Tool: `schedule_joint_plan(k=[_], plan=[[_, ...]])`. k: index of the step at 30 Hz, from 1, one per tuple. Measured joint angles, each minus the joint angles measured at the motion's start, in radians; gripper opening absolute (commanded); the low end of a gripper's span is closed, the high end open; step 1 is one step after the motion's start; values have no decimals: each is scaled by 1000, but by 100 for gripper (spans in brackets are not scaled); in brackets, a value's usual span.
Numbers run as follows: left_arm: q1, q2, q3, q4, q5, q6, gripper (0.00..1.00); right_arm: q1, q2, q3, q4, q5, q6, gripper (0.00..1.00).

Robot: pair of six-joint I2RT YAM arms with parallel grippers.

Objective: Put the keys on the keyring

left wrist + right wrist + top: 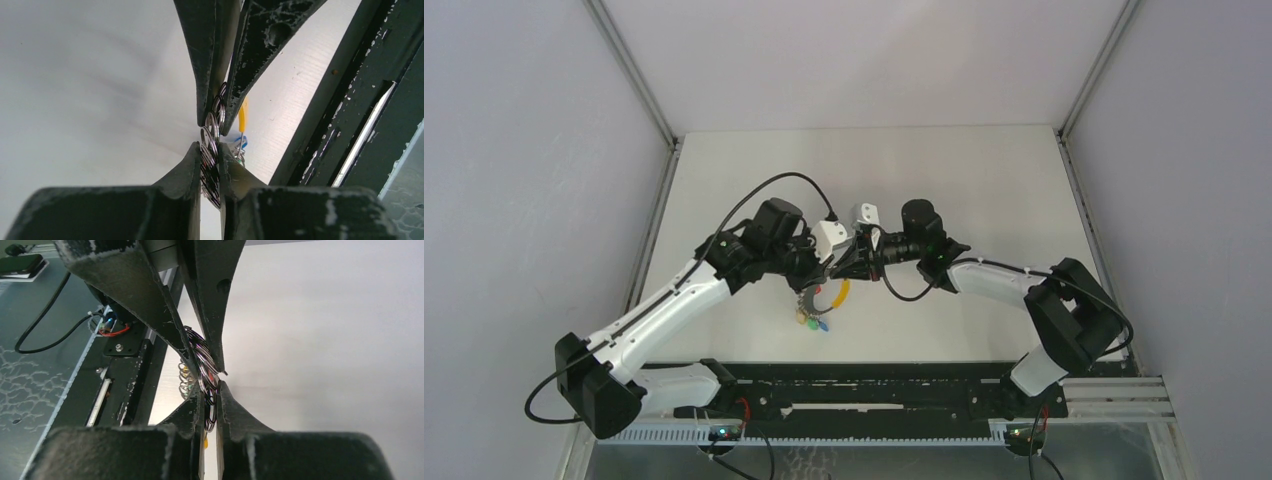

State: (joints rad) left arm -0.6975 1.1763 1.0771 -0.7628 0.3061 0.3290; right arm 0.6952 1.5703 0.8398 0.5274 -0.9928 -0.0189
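Both grippers meet above the middle of the white table (984, 180). My left gripper (210, 150) is shut on a stack of small silver rings of the keyring (211, 131). My right gripper (210, 390) is shut on the same rings (202, 357) from the opposite side, its fingers (206, 75) almost tip to tip with mine. In the top view the left gripper (827, 268) and right gripper (844, 264) touch. Under them hangs the keyring (808, 300) with its yellow part (843, 291). A bunch of keys (813, 322) with green, yellow and blue heads dangles just above the table.
A black rail (874, 385) with wiring runs along the table's near edge, seen close beside the grippers in the left wrist view as a black frame (350, 100). Grey walls and metal posts (629, 70) close in the table's sides. A black cable (45, 315) lies beyond the rail.
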Motion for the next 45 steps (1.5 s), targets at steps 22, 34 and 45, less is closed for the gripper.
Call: schedule_joint_plan(k=[22,34,45], plan=[[31,-451,-443,495,-342,-732,84,21,-134,-275,229,513,0,0],[100,-489,-626,766,-356,-1302,86,119,-116,-357,513,812,-27,0],[103,-431,-739,994,-382,-1658,89,229,19,-362,717,1011,-80,0]])
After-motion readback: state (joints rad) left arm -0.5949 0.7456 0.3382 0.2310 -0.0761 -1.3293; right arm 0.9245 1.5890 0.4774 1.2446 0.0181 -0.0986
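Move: Both hands pinch the keyring by its small wire rings, and it hangs tilted below them. Its middle is roughly 3 cm back, 1 cm to the left and 5 cm below the left hand; from the right hand it is about 2 cm back, 2 cm left and 3 cm below. From the left hand, the yellow sleeve lies about 3 cm back, 2 cm right and 5 cm down, the coloured keys some 6 cm back, 4 cm left and 9 cm down. The left fingers let go of the rings and open wide. The hand lifts about 4 cm and backs left, then sinks again and goes forward, turning some 65 degrees counter-clockwise and rolling its left side down until it faces the keyring. The right keeps its pinch, carrying the keyring about 6 cm forward and 4 cm right, easing back left, while swinging about 45 degrees clockwise. ##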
